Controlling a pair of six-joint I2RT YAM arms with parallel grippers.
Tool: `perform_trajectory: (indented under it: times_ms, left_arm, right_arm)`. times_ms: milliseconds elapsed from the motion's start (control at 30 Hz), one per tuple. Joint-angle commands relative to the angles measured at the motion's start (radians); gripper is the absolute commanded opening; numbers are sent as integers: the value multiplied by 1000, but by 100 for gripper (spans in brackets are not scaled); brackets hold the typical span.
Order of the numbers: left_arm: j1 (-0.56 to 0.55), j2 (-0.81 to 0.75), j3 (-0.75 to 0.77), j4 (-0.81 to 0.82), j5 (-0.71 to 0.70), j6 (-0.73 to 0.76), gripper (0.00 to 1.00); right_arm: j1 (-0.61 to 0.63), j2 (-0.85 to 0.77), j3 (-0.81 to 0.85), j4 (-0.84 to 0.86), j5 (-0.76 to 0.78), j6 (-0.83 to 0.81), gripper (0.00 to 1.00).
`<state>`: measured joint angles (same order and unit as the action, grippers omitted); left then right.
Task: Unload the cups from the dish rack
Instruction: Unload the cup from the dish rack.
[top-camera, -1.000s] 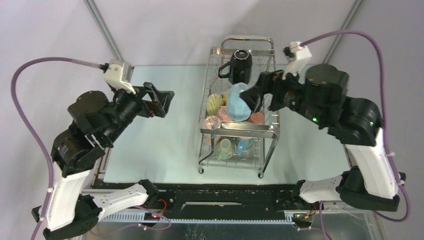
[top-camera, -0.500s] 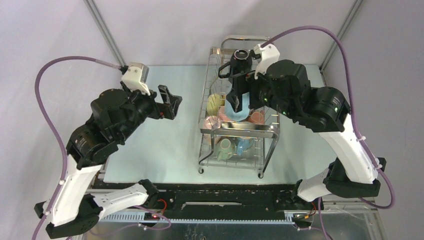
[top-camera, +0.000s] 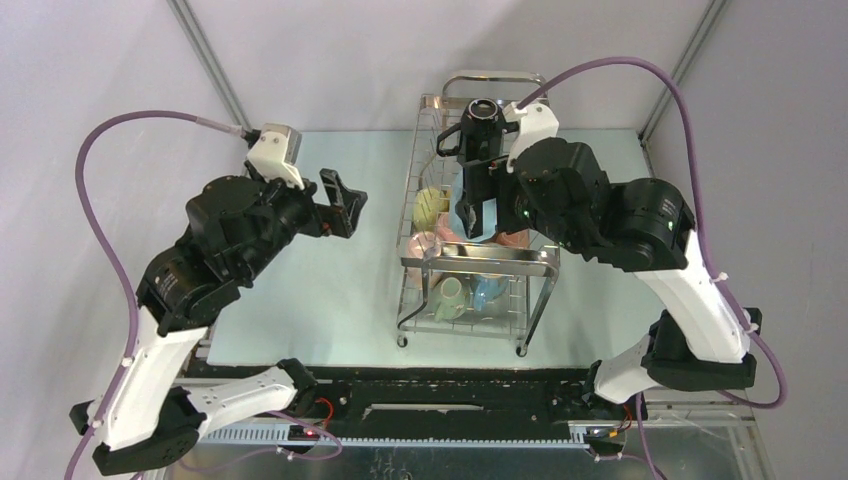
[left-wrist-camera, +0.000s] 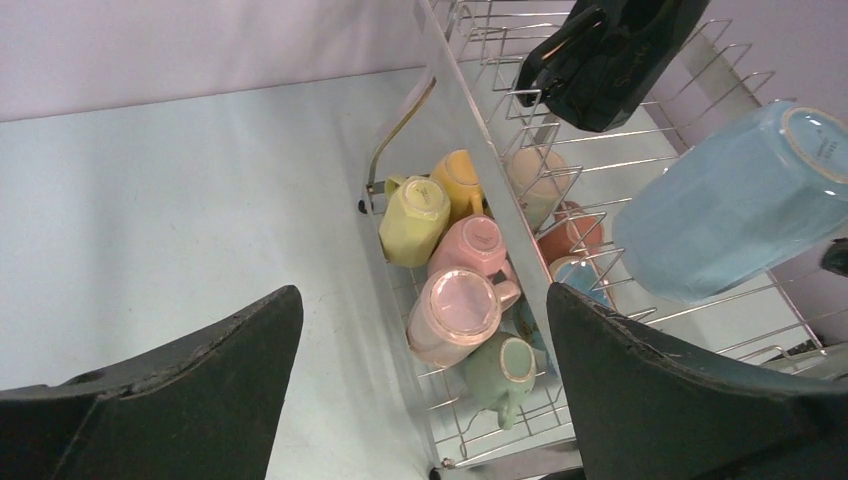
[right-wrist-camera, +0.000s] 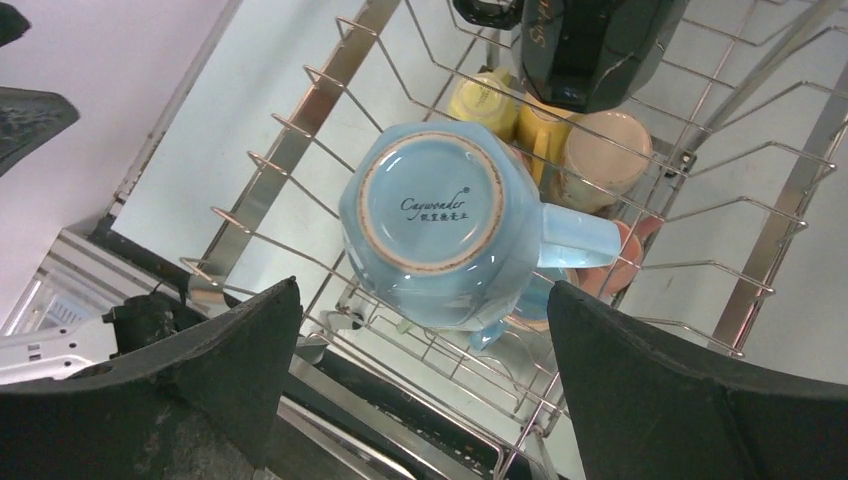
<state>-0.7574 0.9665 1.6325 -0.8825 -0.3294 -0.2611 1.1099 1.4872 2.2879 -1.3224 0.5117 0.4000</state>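
The dish rack (top-camera: 478, 262) stands on the table right of centre, with cups on both tiers. A black cup (top-camera: 482, 122) sits at its far end. A light blue cup (right-wrist-camera: 440, 220) rests upside down on the top tier's wires. My right gripper (top-camera: 478, 190) hovers open just above it, one finger to each side, touching nothing. The lower tier holds yellow (left-wrist-camera: 412, 220), pink (left-wrist-camera: 455, 315) and pale green (left-wrist-camera: 505, 370) cups. Left of the rack, my left gripper (top-camera: 340, 203) hangs open and empty over the table.
The pale table top (top-camera: 320, 300) extends left of and in front of the rack. Slanted frame poles (top-camera: 205, 50) rise at the back corners. Purple cables (top-camera: 110, 140) loop from both wrists. The arm bases and a black rail (top-camera: 450, 395) line the near edge.
My right arm has shifted slightly left and down above the rack's top tier, over the light blue cup. The left arm dipped and shifted slightly right. Both grippers stayed open.
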Motion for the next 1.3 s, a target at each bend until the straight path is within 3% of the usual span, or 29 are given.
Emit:
perform_trajectory:
  times_ms: [0, 400, 667, 1267]
  left_arm:
    - [-5, 9, 6, 83, 71, 26, 100]
    - [-31, 191, 161, 206, 503, 169, 100]
    - [-127, 312, 235, 215, 520, 260, 100]
    - [-157, 519, 357, 162, 570, 306, 100]
  right_arm:
    - [7, -15, -11, -15, 72, 69, 100]
    - [-53, -94, -21, 40, -12, 60, 100]
    - [-120, -179, -25, 39, 18, 64, 100]
    - [-142, -245, -90, 26, 3, 71, 100]
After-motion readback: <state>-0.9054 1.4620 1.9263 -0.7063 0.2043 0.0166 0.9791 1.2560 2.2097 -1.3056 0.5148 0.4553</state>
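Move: The blue cup, upside down on the rack's upper tier, lies about 22 cm to the left hand's right, roughly level with it fore and aft and some 8 cm below. The black cup stands about 12 cm beyond the blue cup, and the rack's near top rail runs some 10 cm this side of it. The right hand is almost directly above the blue cup, about 8 cm over its middle. Open left hand swings right about 20 cm to the blue cup, yawing 40 degrees clockwise; right withdraws rightward. ##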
